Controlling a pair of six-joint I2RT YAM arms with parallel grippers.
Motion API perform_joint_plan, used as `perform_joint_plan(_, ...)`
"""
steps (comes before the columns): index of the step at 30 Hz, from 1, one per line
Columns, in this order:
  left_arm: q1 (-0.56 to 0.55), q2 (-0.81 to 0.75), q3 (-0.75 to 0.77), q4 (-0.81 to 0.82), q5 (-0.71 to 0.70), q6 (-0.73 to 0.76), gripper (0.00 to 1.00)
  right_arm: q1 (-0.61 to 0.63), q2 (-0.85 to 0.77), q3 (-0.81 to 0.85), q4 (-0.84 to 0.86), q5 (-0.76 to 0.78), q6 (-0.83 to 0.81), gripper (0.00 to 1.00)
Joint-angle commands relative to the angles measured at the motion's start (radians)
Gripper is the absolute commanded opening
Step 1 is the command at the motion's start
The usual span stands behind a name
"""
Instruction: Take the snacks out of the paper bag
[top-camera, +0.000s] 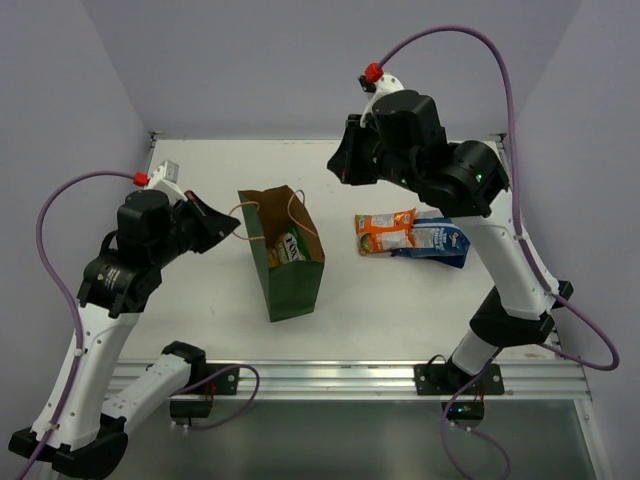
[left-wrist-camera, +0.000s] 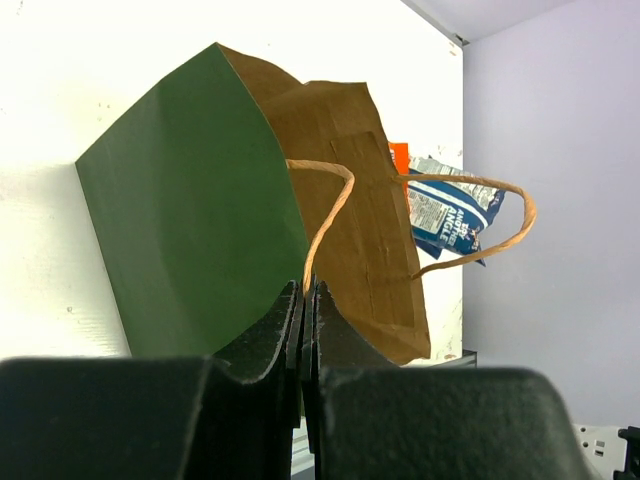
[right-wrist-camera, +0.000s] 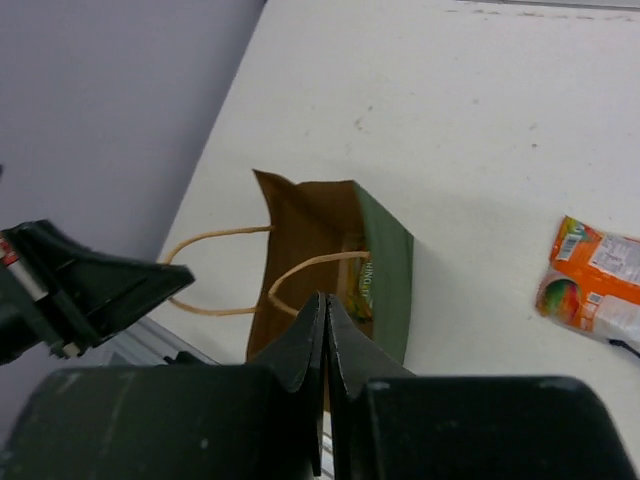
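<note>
The paper bag stands open at the table's middle, dark green outside and brown inside. A green-and-yellow snack shows inside it, also visible in the right wrist view. An orange packet and a blue-and-white bag lie on the table right of the paper bag. My left gripper is at the bag's left, shut on one thin loop handle. My right gripper hovers behind and right of the bag, shut with nothing between its fingers.
The white table is walled by lilac panels at the back and both sides. A metal rail runs along the near edge. The second handle sticks out free toward the blue-and-white bag.
</note>
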Motion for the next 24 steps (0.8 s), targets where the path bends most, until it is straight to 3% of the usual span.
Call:
perform_joint_plan(1,0.006,-0.005,0.021,0.006,0.017,0.015,0.0,0.064,0.02,0.013,-0.038,-0.062,0.022,0.0)
perform_joint_plan(4,0.006,-0.008,0.004,0.008,0.019,0.015,0.0,0.135,-0.01,-0.044,0.058,-0.106,0.002,0.0)
perform_joint_plan(11,0.006,-0.012,-0.007,0.002,0.027,0.013,0.0,0.244,0.085,0.042,0.043,-0.099,0.01,0.0)
perform_joint_plan(24,0.006,-0.029,-0.013,0.002,0.037,0.001,0.0,0.258,0.217,-0.002,0.043,-0.054,-0.003,0.0)
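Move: The green Fox's snack packet inside the bag is the right hand's goal: about 14 cm to its left, roughly level fore and aft, and some 32 cm below. The bag mouth's middle is about 14 cm left, 2 cm back and 17 cm down. The orange packet lies about 11 cm ahead, 12 cm right and 40 cm down, with the blue packet about 12 cm to the right of it. From the left hand, the Fox's packet is about 5 cm ahead, 10 cm right and 20 cm below. With the left hand still pinching the bag's left handle almost motionless, the empty right hand, fingers staying shut, swings about 12 cm left towards the bag. It also draws back some 8 cm, easing slightly forward at the end, and sinks about 7 cm after a tiny rise. The wrist turns roughly 20 degrees counter-clockwise, bringing the fingertips above the bag's mouth; they aren't seen to touch it. ##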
